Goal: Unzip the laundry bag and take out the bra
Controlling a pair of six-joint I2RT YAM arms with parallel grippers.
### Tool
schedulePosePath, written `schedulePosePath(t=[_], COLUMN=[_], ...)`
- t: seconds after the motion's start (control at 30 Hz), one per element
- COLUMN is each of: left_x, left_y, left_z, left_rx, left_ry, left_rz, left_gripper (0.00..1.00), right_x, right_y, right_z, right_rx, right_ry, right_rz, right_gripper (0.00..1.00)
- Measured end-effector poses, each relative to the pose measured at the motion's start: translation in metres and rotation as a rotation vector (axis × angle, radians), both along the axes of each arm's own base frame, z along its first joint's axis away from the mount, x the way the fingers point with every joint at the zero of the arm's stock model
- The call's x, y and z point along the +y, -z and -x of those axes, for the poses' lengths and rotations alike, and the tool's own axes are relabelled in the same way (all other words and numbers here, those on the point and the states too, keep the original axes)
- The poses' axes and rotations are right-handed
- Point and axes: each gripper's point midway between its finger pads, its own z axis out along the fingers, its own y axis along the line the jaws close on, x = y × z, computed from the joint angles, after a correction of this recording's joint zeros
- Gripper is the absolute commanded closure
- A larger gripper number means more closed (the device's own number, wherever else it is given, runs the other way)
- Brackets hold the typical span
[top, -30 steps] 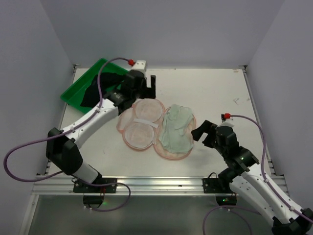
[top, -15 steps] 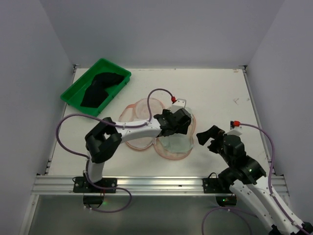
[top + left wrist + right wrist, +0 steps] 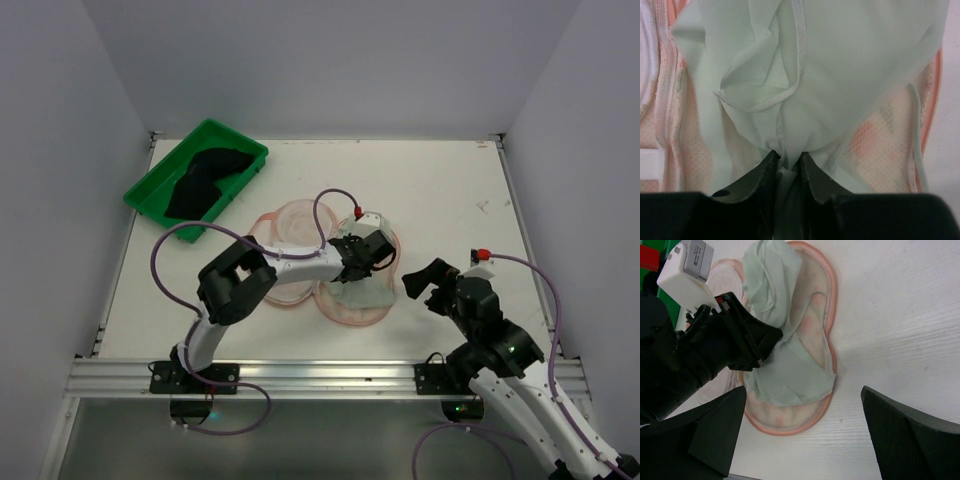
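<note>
The laundry bag [image 3: 283,222] lies unzipped and spread flat, both pink-trimmed halves showing their mesh lining [image 3: 880,145]. In its right half [image 3: 827,295] rests the bra [image 3: 366,292], a pale mint-white soft garment with thin straps [image 3: 840,65]. My left gripper [image 3: 788,157] reaches down onto it, and its jaws are shut on a bunched fold of the fabric. The same grip shows in the right wrist view, left gripper [image 3: 771,342] on the bra [image 3: 790,375]. My right gripper [image 3: 425,282] hovers just right of the bag, open and holding nothing [image 3: 810,440].
A green tray [image 3: 150,182] stands at the back left with a black garment [image 3: 205,180] in it. The left arm's purple cable [image 3: 325,205] loops over the bag. The enclosure walls stand close on both sides.
My left arm has swung from beside the tray over to the bag's right half, and its jaws have closed on the bra. My right gripper has drawn back slightly to the right.
</note>
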Motion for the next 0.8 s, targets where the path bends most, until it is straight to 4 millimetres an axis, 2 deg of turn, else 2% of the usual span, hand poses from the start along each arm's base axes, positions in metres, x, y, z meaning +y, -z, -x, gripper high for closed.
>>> schedulePosePath(t=[0.07,0.1,0.13,0.27,0.37,0.47,0.6,0.7,0.8], left_x=[0.001,0.001,0.001,0.001,0.001,0.001,0.006,0.02,0.048], left_y=[0.0,0.0,0.0,-0.005,-0.025,-0.061,-0.136,-0.196,-0.243], left_z=[0.0,0.0,0.0,0.001,0.002,0.002,0.001,0.001,-0.009], left_rx=[0.0,0.0,0.0,-0.002,-0.013,-0.054,-0.156,-0.252,-0.355], left_ry=[-0.002,-0.002,-0.005,0.001,0.013,0.034,0.072,0.105,0.127], left_rz=[-0.004,-0.005,-0.002,0.007,0.03,0.074,0.166,0.22,0.222], left_gripper=[0.86,0.96,1.0,1.0,1.0,1.0,1.0,1.0,1.0], right_x=[0.0,0.0,0.0,0.0,0.0,0.0,0.0,0.0,0.0], right_y=[0.0,0.0,0.0,0.0,0.0,0.0,0.0,0.001,0.002], right_z=[0.0,0.0,0.0,0.0,0.0,0.0,0.0,0.0,0.0], right_rx=[0.0,0.0,0.0,-0.001,0.0,0.0,0.0,0.001,0.003], right_ry=[0.001,0.0,0.0,0.0,0.0,0.0,0.0,0.0,0.0], right_rz=[0.0,0.0,0.0,0.0,0.0,0.0,0.0,0.001,0.002], right_gripper=[0.01,0.01,0.01,0.01,0.01,0.01,0.01,0.01,0.01])
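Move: The left hand's half-shut fingers are already in the mint-green bra. Its middle is about 2 cm back and 1 cm left of them, at their height. It lies on the opened laundry bag's right half, whose middle is roughly 3 cm back, 3 cm left and 1 cm lower. The bag's left half is some 18 cm left and 1 cm back, and the green basket about 44 cm left and 18 cm ahead. From the waiting right hand the bra is about 9 cm ahead, 11 cm left and 13 cm below. The left fingers finish pinching shut on the mid-part of the mint-green bra, then, keeping their hold, the hand lifts it off the laundry bag almost straight up, some 24 cm and quickly. The rise ends with a slight swing to the left, while the fingertips tip up by about 20 degrees. ##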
